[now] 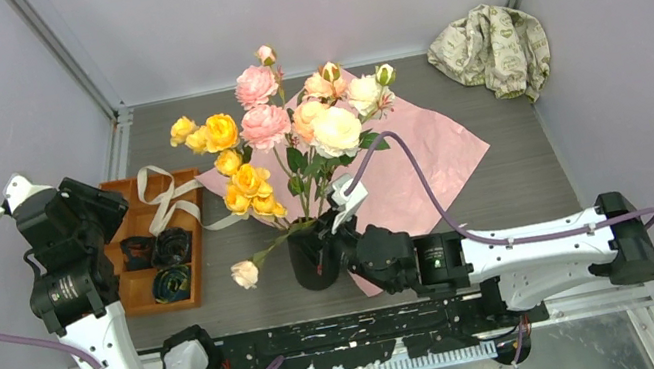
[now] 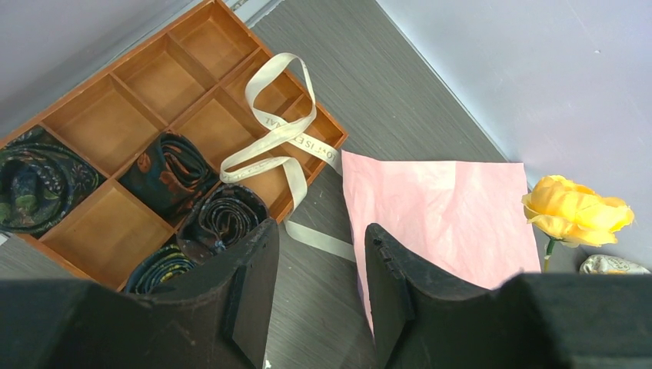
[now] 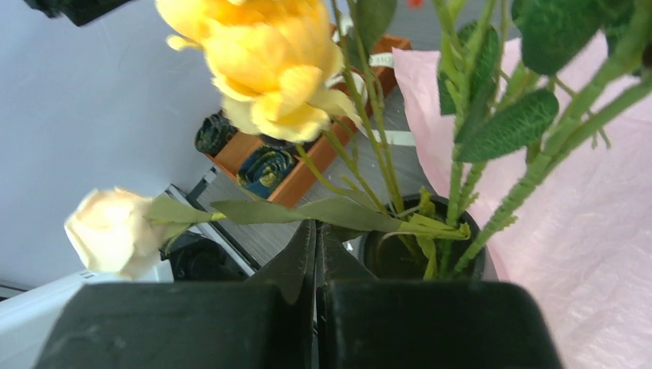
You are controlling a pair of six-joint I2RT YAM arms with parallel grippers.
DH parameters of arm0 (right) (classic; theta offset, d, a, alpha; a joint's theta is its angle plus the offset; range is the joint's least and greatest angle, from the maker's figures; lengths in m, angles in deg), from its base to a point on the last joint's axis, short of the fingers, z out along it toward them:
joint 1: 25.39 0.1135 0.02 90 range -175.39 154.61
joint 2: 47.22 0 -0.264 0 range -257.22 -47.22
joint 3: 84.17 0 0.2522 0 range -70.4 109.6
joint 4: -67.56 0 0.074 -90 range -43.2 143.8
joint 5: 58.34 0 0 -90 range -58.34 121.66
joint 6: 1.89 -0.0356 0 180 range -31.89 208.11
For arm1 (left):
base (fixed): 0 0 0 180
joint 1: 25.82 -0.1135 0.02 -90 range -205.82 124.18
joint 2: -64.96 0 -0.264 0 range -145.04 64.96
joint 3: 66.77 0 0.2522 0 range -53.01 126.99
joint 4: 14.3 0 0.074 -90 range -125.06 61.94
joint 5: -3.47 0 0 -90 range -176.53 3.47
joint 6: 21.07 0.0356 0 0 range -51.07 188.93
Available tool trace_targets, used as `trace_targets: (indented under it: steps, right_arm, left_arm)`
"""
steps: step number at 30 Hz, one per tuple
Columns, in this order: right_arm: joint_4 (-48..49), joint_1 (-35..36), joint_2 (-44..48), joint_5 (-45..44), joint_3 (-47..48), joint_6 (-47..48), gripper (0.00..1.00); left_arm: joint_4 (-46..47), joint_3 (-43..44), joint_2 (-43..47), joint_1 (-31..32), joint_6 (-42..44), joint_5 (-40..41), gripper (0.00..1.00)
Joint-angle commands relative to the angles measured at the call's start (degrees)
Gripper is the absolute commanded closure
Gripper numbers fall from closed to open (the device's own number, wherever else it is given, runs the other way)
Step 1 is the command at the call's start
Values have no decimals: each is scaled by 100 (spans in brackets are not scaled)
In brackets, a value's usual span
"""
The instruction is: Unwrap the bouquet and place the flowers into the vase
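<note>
The flowers (image 1: 293, 129), yellow, pink and cream roses, stand with their stems in the black vase (image 1: 314, 260). One cream rose (image 1: 244, 274) droops out to the vase's left. The bouquet's pink wrapping paper (image 1: 431, 161) lies spread flat behind the vase, and the beige ribbon (image 1: 165, 197) is draped over the tray. My right gripper (image 1: 342, 246) is shut at the vase's right rim (image 3: 461, 231). The drooping rose's leafy stem (image 3: 307, 209) crosses just above its closed tips (image 3: 316, 227). My left gripper (image 2: 319, 238) hangs open and empty above the tray.
A wooden compartment tray (image 1: 142, 283) holding dark coiled rolls (image 1: 171, 244) sits at the left. A crumpled beige patterned cloth (image 1: 491, 44) lies in the back right corner. Walls close in the table on three sides. A yellow rose (image 2: 578, 211) shows in the left wrist view.
</note>
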Motion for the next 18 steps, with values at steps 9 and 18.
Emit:
trace_targets:
  steps: [9, 18]
  right_arm:
    - [-253, -155, 284, 470, -105, -561, 83]
    - [-582, -71, 908, 519, -139, -493, 48]
  left_arm:
    - [75, 92, 95, -30, 53, -3, 54]
    - [66, 111, 106, -26, 27, -10, 54]
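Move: The right gripper holds the last peach rose by its stem above the vase. The vase mouth is about 5 cm ahead, level left-right and some 7 cm below. The rose's bloom hangs out about 12 cm to the left, 4 cm back and 3 cm lower. The nearest yellow bloom stands about 6 cm ahead, 6 cm left and 5 cm above. From the idle left gripper, the vase mouth is roughly 33 cm right, 4 cm back and 12 cm down. Lower the right gripper about 3 cm towards the vase mouth with its fingers still shut on the rose stem, tipping the fingers slightly downward. Then open them to about half to let the stem go, and ease away to the right and back, rising some 1.5 cm as you clear the stem. ##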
